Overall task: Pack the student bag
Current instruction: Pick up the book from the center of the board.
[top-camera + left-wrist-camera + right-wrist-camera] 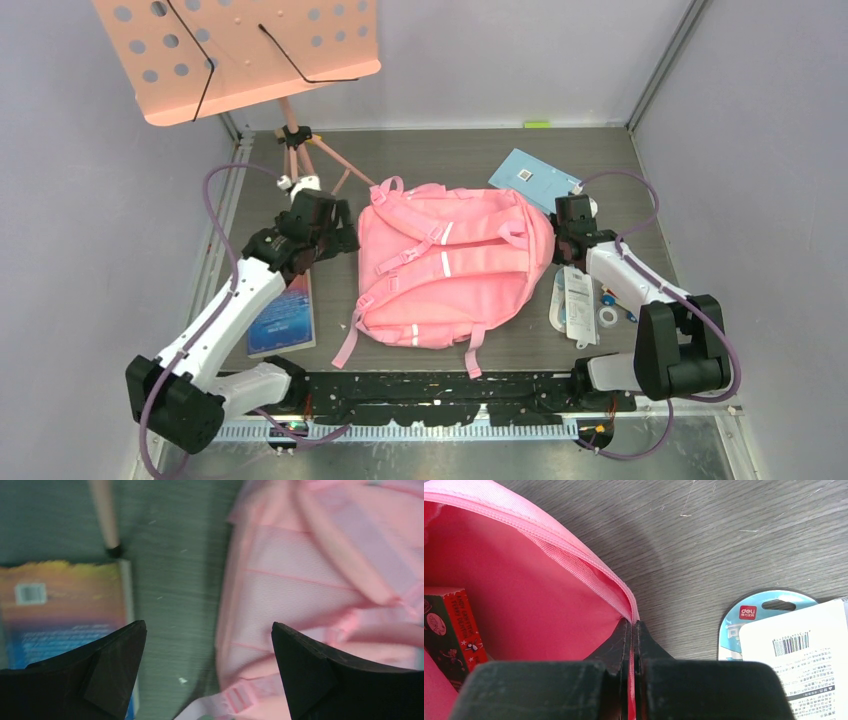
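The student bag [450,265], a big pink backpack, lies strap side up in the middle of the table. My right gripper [556,238] is at its right edge, shut on the bag's zip rim [589,570], with pink fabric pinched between the fingers [621,640]. Through the lifted opening a red-edged book [451,630] shows inside. My left gripper [209,630] hovers open just left of the bag [325,580], over bare table, with nothing in it. A blue and orange book [60,605] lies below and left of it.
A salmon-pink music stand [240,50] rises at the back left, and one tripod leg [105,515] ends near the book. A light blue book [530,178] lies behind the right gripper. A stationery pack [784,645] and tape rolls [607,315] lie right of the bag.
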Robot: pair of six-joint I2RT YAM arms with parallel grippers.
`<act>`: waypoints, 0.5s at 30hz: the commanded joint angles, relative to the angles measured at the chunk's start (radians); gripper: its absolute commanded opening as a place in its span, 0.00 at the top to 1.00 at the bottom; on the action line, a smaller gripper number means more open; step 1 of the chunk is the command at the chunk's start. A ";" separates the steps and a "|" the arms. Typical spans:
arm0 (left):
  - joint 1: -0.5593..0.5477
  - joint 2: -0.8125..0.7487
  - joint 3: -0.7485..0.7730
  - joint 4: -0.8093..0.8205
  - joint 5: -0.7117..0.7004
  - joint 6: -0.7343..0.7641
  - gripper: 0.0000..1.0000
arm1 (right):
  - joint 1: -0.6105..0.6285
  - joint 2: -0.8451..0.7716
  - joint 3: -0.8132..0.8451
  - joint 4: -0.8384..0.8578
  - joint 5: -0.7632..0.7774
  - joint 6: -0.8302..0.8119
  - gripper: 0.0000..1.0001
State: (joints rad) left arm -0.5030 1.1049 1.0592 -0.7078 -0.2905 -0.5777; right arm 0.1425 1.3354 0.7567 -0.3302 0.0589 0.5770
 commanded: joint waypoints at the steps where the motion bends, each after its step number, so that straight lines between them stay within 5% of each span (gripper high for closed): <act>1: 0.108 0.005 -0.112 -0.111 -0.205 -0.083 0.00 | -0.011 -0.040 0.006 0.046 0.054 -0.001 0.97; 7: 0.127 0.144 -0.152 -0.167 -0.392 -0.102 0.00 | -0.013 -0.046 -0.003 0.054 0.043 -0.002 0.97; 15: 0.193 0.330 -0.147 -0.111 -0.301 -0.061 0.00 | -0.021 -0.061 -0.011 0.065 0.031 0.001 0.97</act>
State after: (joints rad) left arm -0.3447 1.4006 0.8978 -0.8471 -0.5972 -0.6502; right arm 0.1390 1.3239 0.7414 -0.3180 0.0551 0.5774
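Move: The book lies flat on the table about 16 cm to the left hand's left, 4 cm back from it and some 18 cm below. The pink bag's middle is roughly 21 cm to the hand's right, 2 cm ahead and 14 cm lower, while the stand's foot is some 8 cm ahead, 11 cm left and 18 cm down. From the right hand, the book lies about 59 cm left, 7 cm back and 5 cm lower. The left hand swings away from the bag and comes down over the book's right-hand side, sinking some 13 cm while it goes nearly as far to the left and draws back a little, fast at first and then slowing. On the way the wrist tips the fingers further down, rolls its left side up and turns about 20 degrees counter-clockwise, the gripper staying wide open and still clear of the book, while the right hand stays put and keeps its pinch on the edge of the bag's opening. ##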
